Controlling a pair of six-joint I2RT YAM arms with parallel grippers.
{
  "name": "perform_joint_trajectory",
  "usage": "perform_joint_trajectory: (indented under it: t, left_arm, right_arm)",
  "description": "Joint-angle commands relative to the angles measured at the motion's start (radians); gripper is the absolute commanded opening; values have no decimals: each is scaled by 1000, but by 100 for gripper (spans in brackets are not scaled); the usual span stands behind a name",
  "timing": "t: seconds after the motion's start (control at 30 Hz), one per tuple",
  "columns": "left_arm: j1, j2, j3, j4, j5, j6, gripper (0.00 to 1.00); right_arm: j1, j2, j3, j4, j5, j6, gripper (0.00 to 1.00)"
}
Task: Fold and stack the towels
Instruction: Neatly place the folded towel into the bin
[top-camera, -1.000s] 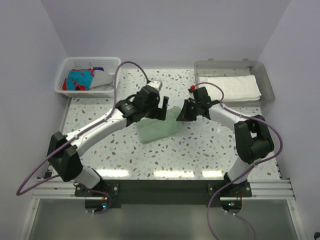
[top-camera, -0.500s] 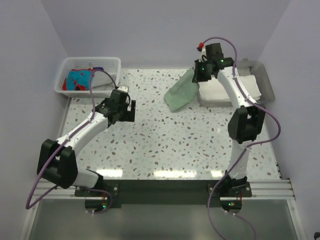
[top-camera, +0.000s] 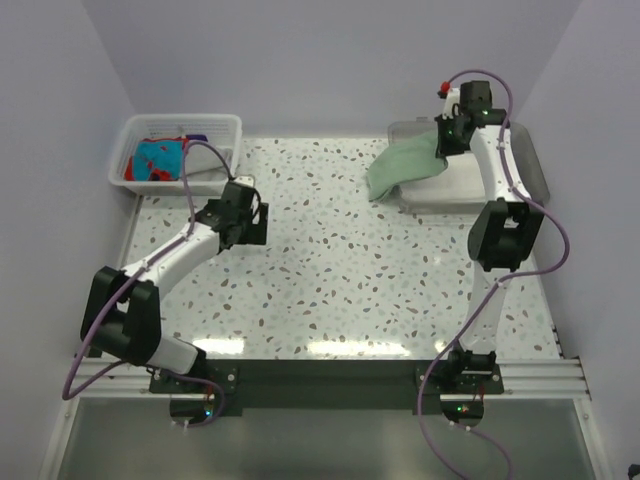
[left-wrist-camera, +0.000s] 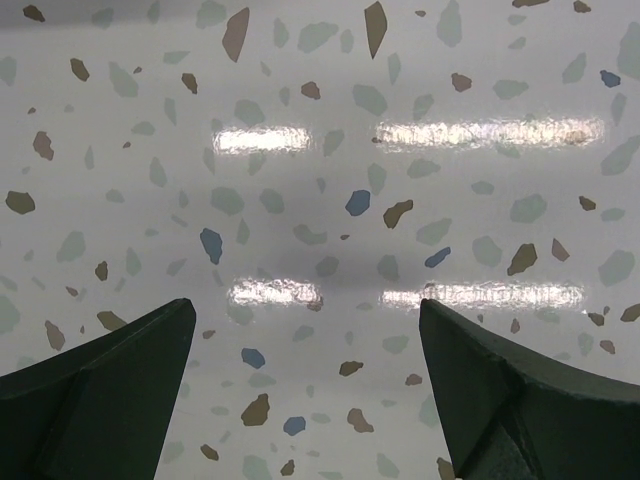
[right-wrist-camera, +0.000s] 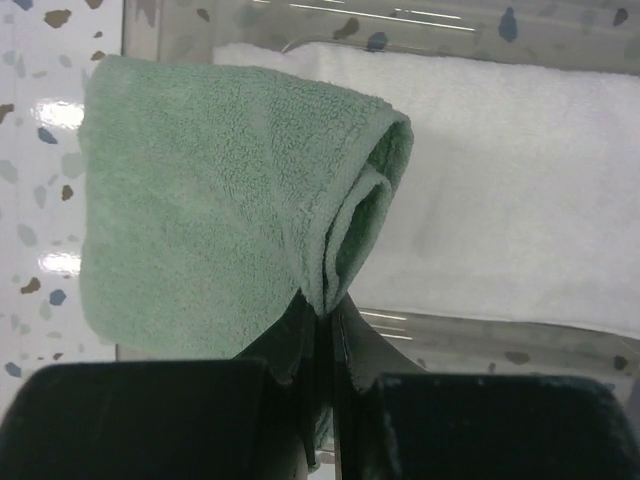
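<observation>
My right gripper (top-camera: 447, 140) (right-wrist-camera: 328, 305) is shut on the folded pale mint green towel (top-camera: 402, 166) (right-wrist-camera: 215, 195), holding it in the air over the left part of the clear grey tray (top-camera: 532, 160). The towel hangs down to the left of the gripper. A folded white towel (top-camera: 468, 180) (right-wrist-camera: 500, 180) lies in the tray beneath it. More towels, a turquoise-and-red patterned one (top-camera: 158, 160) among them, lie in the white basket (top-camera: 222, 125) at the back left. My left gripper (top-camera: 247, 224) (left-wrist-camera: 305, 320) is open and empty just above the speckled table, left of centre.
The tray's near wall (right-wrist-camera: 480, 345) stands just below the hanging towel. Purple-white walls close in the table on the left, back and right. Both arms' cables loop above them.
My right gripper has carried the mint green towel from the table's middle up and right to over the tray. The left arm has drawn back to the left, open.
</observation>
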Motion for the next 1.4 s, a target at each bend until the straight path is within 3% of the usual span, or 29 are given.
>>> perform_joint_trajectory:
  t: [0.0,0.27,0.73,1.1,1.23,1.37]
  left_arm:
    - [10,23,-13,49,-44,14,100]
    - [8,77,-10,51,-45,17,100]
    - [10,119,-7,55,-41,22,100]
    - [10,126,-4,55,-31,25,100]
    - [10,127,-2,55,-24,25,100]
    - [10,127,-2,57,-21,26,100]
  right_arm:
    - [-35,4,30,39,45,-144,0]
    - [-119,17,-1,102,50,-149,0]
    - [-162,78,14,153,96,-202,0]
    - [-170,98,-113,289,321,-149,0]
    - [-173,138,-93,306,398,-149,6]
    - [-175,164,-82,338,464,-130,49]
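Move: The right hand holds the green towel by its right end; the towel's middle hangs some 11 cm left, 3 cm ahead and 8 cm below. The clear bin's middle is about 15 cm right, 6 cm ahead and 14 cm down, with the white towel's middle some 13 cm right, 5 cm ahead and 16 cm below. From the idle left hand, the clear bin is roughly 68 cm right, 25 cm ahead and 7 cm lower. The right hand draws the green towel about 17 cm right over the white one, lowering 8 cm, fingers opening late. ##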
